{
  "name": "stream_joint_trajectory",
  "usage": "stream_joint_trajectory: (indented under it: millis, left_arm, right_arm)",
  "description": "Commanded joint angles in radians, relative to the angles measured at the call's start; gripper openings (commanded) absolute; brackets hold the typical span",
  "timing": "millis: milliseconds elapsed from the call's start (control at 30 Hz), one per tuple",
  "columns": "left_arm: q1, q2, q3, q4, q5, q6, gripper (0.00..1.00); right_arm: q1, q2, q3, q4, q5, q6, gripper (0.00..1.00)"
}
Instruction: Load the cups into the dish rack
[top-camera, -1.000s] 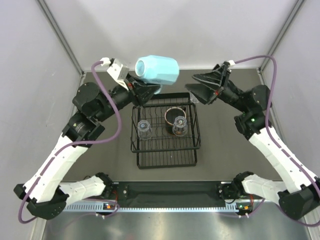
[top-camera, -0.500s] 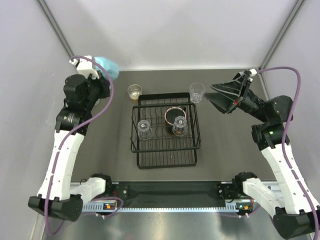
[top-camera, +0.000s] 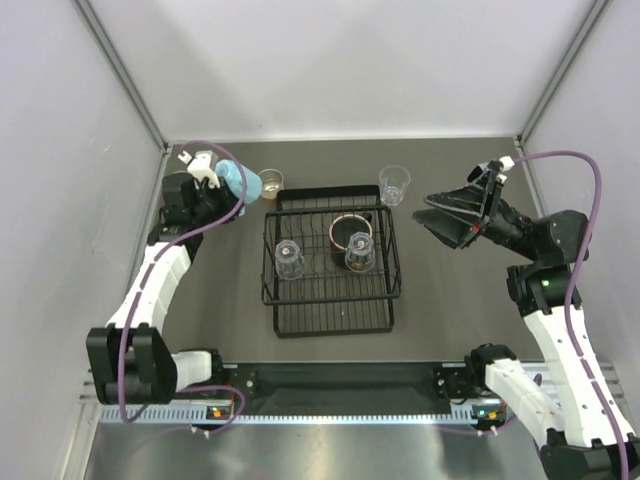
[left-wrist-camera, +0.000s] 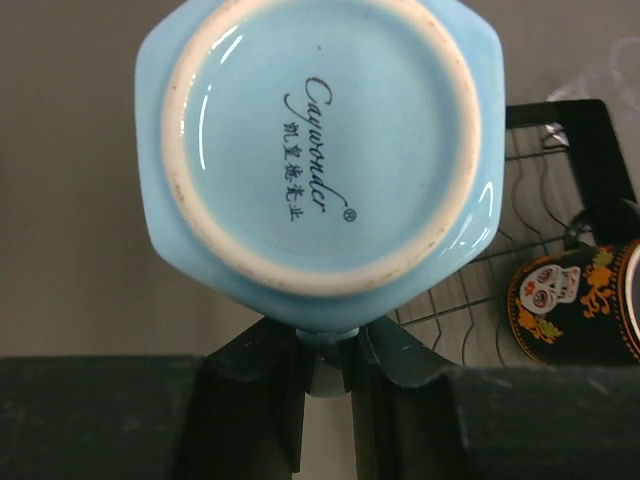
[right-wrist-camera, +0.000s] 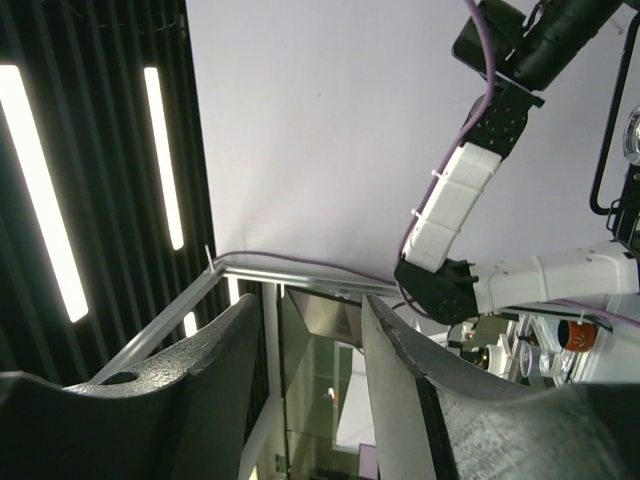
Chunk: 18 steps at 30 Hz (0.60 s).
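Note:
My left gripper (top-camera: 224, 190) is shut on the handle of the light blue mug (top-camera: 238, 180), off the back left corner of the black wire dish rack (top-camera: 335, 318). In the left wrist view the mug's base (left-wrist-camera: 320, 140) fills the frame, and the fingers (left-wrist-camera: 322, 338) pinch its handle. The rack holds two upturned clear glasses (top-camera: 288, 258) (top-camera: 359, 252) and a red-lined dark cup (top-camera: 350, 230), whose skull-printed side (left-wrist-camera: 580, 305) shows at the right. A tan cup (top-camera: 270, 183) and a clear glass (top-camera: 394, 184) stand behind the rack. My right gripper (top-camera: 436, 212) hangs open and empty to the rack's right.
The right wrist view faces the wall and ceiling lights past its open fingers (right-wrist-camera: 230, 350), with the left arm (right-wrist-camera: 455, 205) at the right. Grey walls close in the table on three sides. The arm bases sit at the near edge.
My left arm has swung the blue mug from over the rack's back edge out to the far left and lower. My right arm has drawn back to the right.

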Motion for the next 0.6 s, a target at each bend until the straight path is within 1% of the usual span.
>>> stream_joint_trajectory:
  millis: [0, 67, 100, 167, 233, 300, 467, 500, 533, 567]
  left_arm:
    - [0.08, 0.019, -0.026, 0.422, 0.297, 0.028, 0.0]
    - [0.09, 0.058, -0.01, 0.499, 0.403, 0.034, 0.0]
    - [0.09, 0.102, 0.013, 0.487, 0.515, 0.054, 0.0]
    - [0.088, 0.15, 0.072, 0.461, 0.592, 0.094, 0.0]
    - [0.088, 0.207, 0.089, 0.427, 0.672, 0.118, 0.0]
    - [0.079, 0.234, 0.109, 0.386, 0.709, 0.16, 0.0]
    - [0.041, 0.274, 0.113, 0.314, 0.752, 0.293, 0.0]
    - [0.019, 0.28, 0.124, 0.232, 0.749, 0.336, 0.0]
    - [0.005, 0.287, 0.153, 0.191, 0.714, 0.427, 0.0]
    - [-0.025, 0.306, 0.164, 0.147, 0.708, 0.459, 0.0]
  right_arm:
    - [-0.02, -0.025, -0.007, 0.02, -0.049, 0.077, 0.45]
    - [-0.028, -0.03, -0.007, 0.019, -0.063, 0.081, 0.45]
    - [-0.03, -0.033, -0.007, 0.019, -0.074, 0.084, 0.45]
    - [-0.034, -0.039, -0.008, 0.019, -0.085, 0.095, 0.45]
    - [-0.043, -0.045, -0.01, 0.019, -0.1, 0.109, 0.45]
    - [-0.053, -0.045, -0.01, 0.017, -0.123, 0.114, 0.44]
    - [-0.07, -0.039, 0.002, 0.014, -0.157, 0.126, 0.43]
    - [-0.071, -0.037, 0.007, 0.014, -0.163, 0.126, 0.43]
    - [-0.074, -0.036, 0.016, 0.012, -0.169, 0.123, 0.43]
    - [-0.077, -0.036, 0.018, 0.011, -0.183, 0.121, 0.43]
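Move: Just past the left hand's fingertips is the light-blue mug it already holds. The free far-left space in the dish rack lies about 13 cm to this hand's right, 2 cm ahead and 12 cm below; the left upturned glass is 11 cm right and 6 cm back, the metal cup 15 cm ahead and 6 cm right, both lower. From the right hand the rack space is roughly 25 cm ahead, 22 cm left and 38 cm below. Swinging the light-blue mug to the right towards the dish rack's far-left corner, the left hand travels about 7 cm that way, reaching some 3 cm forward at first, then easing partly back and sinking a little. The wrist turns some 35 degrees clockwise; the fingers keep their pinch on the handle. The empty right hand drifts back about 2 cm. ##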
